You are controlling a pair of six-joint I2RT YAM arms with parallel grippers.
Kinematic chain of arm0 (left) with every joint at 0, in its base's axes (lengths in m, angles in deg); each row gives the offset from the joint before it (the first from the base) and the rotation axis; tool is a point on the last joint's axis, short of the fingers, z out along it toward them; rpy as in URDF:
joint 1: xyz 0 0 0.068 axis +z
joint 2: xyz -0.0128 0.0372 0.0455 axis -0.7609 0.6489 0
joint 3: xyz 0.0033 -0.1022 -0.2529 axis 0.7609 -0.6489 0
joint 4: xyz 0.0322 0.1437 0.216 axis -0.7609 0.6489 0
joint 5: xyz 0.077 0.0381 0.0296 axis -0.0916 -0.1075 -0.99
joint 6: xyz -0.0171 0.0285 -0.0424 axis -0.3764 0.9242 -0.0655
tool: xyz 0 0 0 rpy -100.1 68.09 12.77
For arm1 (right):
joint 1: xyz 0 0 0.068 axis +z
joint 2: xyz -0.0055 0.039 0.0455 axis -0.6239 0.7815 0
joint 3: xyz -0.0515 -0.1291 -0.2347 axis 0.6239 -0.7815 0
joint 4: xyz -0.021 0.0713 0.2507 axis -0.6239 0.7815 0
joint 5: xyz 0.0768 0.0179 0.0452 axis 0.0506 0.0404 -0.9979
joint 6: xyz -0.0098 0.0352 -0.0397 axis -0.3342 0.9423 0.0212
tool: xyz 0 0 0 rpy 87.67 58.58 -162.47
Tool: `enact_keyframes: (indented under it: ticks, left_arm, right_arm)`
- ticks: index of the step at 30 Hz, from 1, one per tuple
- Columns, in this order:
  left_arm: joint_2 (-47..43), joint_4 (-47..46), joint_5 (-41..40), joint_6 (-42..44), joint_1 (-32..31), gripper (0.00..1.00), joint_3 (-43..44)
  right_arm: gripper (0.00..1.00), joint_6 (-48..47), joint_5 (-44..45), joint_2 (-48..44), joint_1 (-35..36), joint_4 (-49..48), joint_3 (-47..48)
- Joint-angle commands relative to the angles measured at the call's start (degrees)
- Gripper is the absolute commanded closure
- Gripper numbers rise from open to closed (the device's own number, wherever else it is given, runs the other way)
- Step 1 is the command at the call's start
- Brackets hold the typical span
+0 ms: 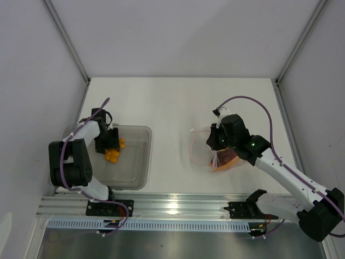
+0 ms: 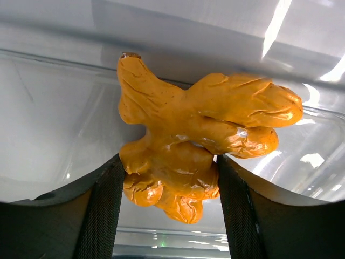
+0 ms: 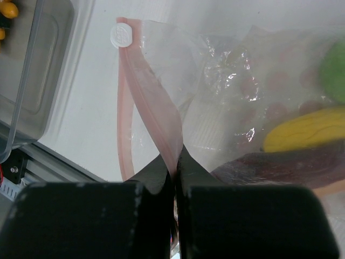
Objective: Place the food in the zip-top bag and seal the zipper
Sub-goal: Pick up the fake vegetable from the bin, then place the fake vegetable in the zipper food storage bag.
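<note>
A lumpy yellow-orange food piece [image 2: 194,135] sits between my left gripper's [image 2: 168,162] two black fingers [image 2: 102,210], which press on both its sides inside the grey bin [image 1: 135,162]. From above, the left gripper [image 1: 109,143] hangs over the orange food [image 1: 113,155]. The zip-top bag [image 1: 200,148] lies at centre right, its mouth toward the bin. My right gripper [image 3: 176,156] is shut on the pink zipper [image 3: 156,108], lifting one lip. Inside the bag lie a yellow piece [image 3: 307,129], a green fruit [image 3: 334,65] and a dark-red slice [image 3: 285,167].
The zipper's white slider tab [image 3: 121,35] sits at the far end of the strip. The bin's clear wall [image 3: 38,81] stands just left of the bag, with more orange food [image 3: 8,9] inside. An aluminium rail [image 1: 172,208] runs along the near table edge.
</note>
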Motion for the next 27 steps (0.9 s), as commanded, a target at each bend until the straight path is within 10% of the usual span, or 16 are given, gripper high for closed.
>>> enact_keyframes:
  ticks: [1, 17, 27]
  left_arm:
    - [-5.15, 0.6, 0.39, -1.0, -1.05, 0.58, 0.6]
    - [-27.47, 4.47, 7.49, -5.04, -4.73, 0.73, 0.33]
    - [-43.9, -12.74, 27.98, -16.71, -15.09, 0.71, 0.43]
  right_arm:
    - [1.0, -0.28, 1.08, -1.42, 0.66, 0.32, 1.76]
    - [1.0, 0.95, 2.49, -0.98, 1.98, 4.01, 5.89]
    - [1.0, 1.21, 3.64, 1.21, 2.51, 7.7, 11.6]
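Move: The left gripper already holds the orange vegetable on the bin floor; its goal, the zip-top bag's mouth, lies about 39 cm to the right, nearly level fore and aft, and roughly 8 cm higher. The bin's far rim is some 9 cm straight ahead and 6 cm above the gripper, its right rim about 16 cm right, 3 cm back and 6 cm up. From the right gripper, shut on the bag's edge, the mouth is 5 cm left, 2 cm ahead and 8 cm below. Lift the left gripper with the orange vegetable kept pinched, going nearly straight up out of the bin at first, then bearing right towards the bag while still climbing, about 20 cm up and 12 cm right in all. Swing the fingers from straight down to forward and rightward, roughly 50 degrees. Keep the right gripper shut on the bag edge and raise it about 3 cm late on. ##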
